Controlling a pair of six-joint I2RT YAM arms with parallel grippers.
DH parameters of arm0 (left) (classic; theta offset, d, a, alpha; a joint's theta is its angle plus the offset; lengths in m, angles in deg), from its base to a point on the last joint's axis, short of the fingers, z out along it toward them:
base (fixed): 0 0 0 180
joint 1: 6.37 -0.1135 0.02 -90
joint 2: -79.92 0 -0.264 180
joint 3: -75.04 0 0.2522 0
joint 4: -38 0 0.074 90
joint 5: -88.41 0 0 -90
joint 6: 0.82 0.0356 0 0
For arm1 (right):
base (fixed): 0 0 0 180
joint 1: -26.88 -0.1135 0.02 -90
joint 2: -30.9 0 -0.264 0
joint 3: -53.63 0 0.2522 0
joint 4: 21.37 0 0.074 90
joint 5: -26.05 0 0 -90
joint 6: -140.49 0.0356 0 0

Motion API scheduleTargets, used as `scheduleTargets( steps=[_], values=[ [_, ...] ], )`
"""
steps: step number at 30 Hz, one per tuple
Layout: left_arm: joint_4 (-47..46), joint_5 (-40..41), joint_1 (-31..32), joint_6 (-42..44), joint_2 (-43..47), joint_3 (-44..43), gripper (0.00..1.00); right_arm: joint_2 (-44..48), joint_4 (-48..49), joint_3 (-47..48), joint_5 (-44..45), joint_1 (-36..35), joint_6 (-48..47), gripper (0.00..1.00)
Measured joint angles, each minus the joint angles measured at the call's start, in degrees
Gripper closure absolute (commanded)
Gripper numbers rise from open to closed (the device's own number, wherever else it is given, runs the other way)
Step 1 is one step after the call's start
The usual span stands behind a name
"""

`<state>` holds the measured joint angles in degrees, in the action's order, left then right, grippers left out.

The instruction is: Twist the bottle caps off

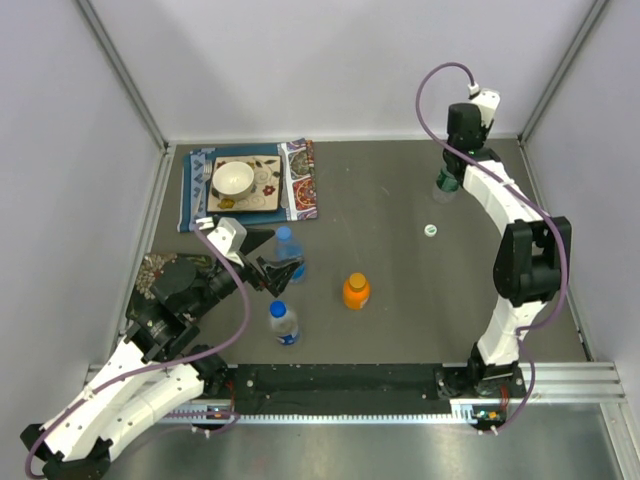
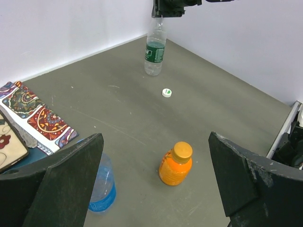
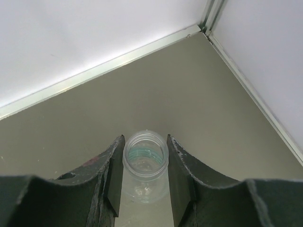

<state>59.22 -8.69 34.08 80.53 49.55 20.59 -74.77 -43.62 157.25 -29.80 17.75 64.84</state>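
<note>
My right gripper (image 3: 145,142) is shut on the open neck of the greenish bottle (image 3: 145,158), which stands uncapped at the back right (image 1: 444,189). Its white cap (image 1: 430,230) lies loose on the table, also seen in the left wrist view as the white cap (image 2: 166,92). My left gripper (image 2: 155,142) is open and empty. A blue-capped bottle (image 1: 288,250) stands right by its fingers, and the bottle (image 2: 102,187) shows partly behind the left finger. A second blue-capped bottle (image 1: 284,322) stands nearer. The short orange bottle (image 2: 176,164) keeps its orange cap (image 2: 182,151).
A patterned cloth (image 1: 300,185) at the back left carries a plate with a white bowl (image 1: 233,179). A dark speckled object (image 1: 160,270) lies at the left edge. White walls enclose three sides, and a black rail (image 1: 340,380) runs along the near edge.
</note>
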Motion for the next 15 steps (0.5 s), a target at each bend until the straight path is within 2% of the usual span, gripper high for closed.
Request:
scheduleTargets(
  steps=[1,7,10,15],
  values=[
    [0.02,-0.13,0.0,-0.04,-0.02,0.0,0.02,0.0,0.15,-0.15,-0.02,-0.11,-0.15,0.54],
    [0.04,-0.81,0.0,-0.26,0.0,0.0,0.02,0.0,-1.18,-0.63,-1.11,-0.59,-0.02,0.43],
    [0.04,-1.03,0.0,-0.28,0.0,0.0,0.02,0.04,-2.27,-0.96,-1.77,-0.63,0.48,0.39],
    [0.07,-1.05,0.0,-0.44,0.46,0.09,0.01,0.04,-3.48,-0.98,-2.38,-0.74,0.9,0.39]
  ],
)
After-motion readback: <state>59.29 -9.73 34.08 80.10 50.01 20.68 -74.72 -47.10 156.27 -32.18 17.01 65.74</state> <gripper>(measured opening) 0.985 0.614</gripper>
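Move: The right hand's fingers are already shut on the neck of the uncapped clear bottle with the green label, whose middle is directly below the hand, roughly 8 cm down. The loose white cap lies on the table about 10 cm back and 4 cm to the left of that hand, some 18 cm lower. The orange bottle stands about 28 cm back, 24 cm left and 12 cm below. From the idle left hand the clear bottle is about 35 cm ahead, 40 cm right and 17 cm lower. The right hand opens its fingers from a narrow grip to a bit over half wide, letting go of the clear bottle's neck so that the mouth sits free in the gap. As they spread, the hand sinks about 2 cm and slides a little over 1 cm to the left, easing slightly back at the end, while the fingertips tip down some 5 degrees and the hand stays around the bottle's top. ##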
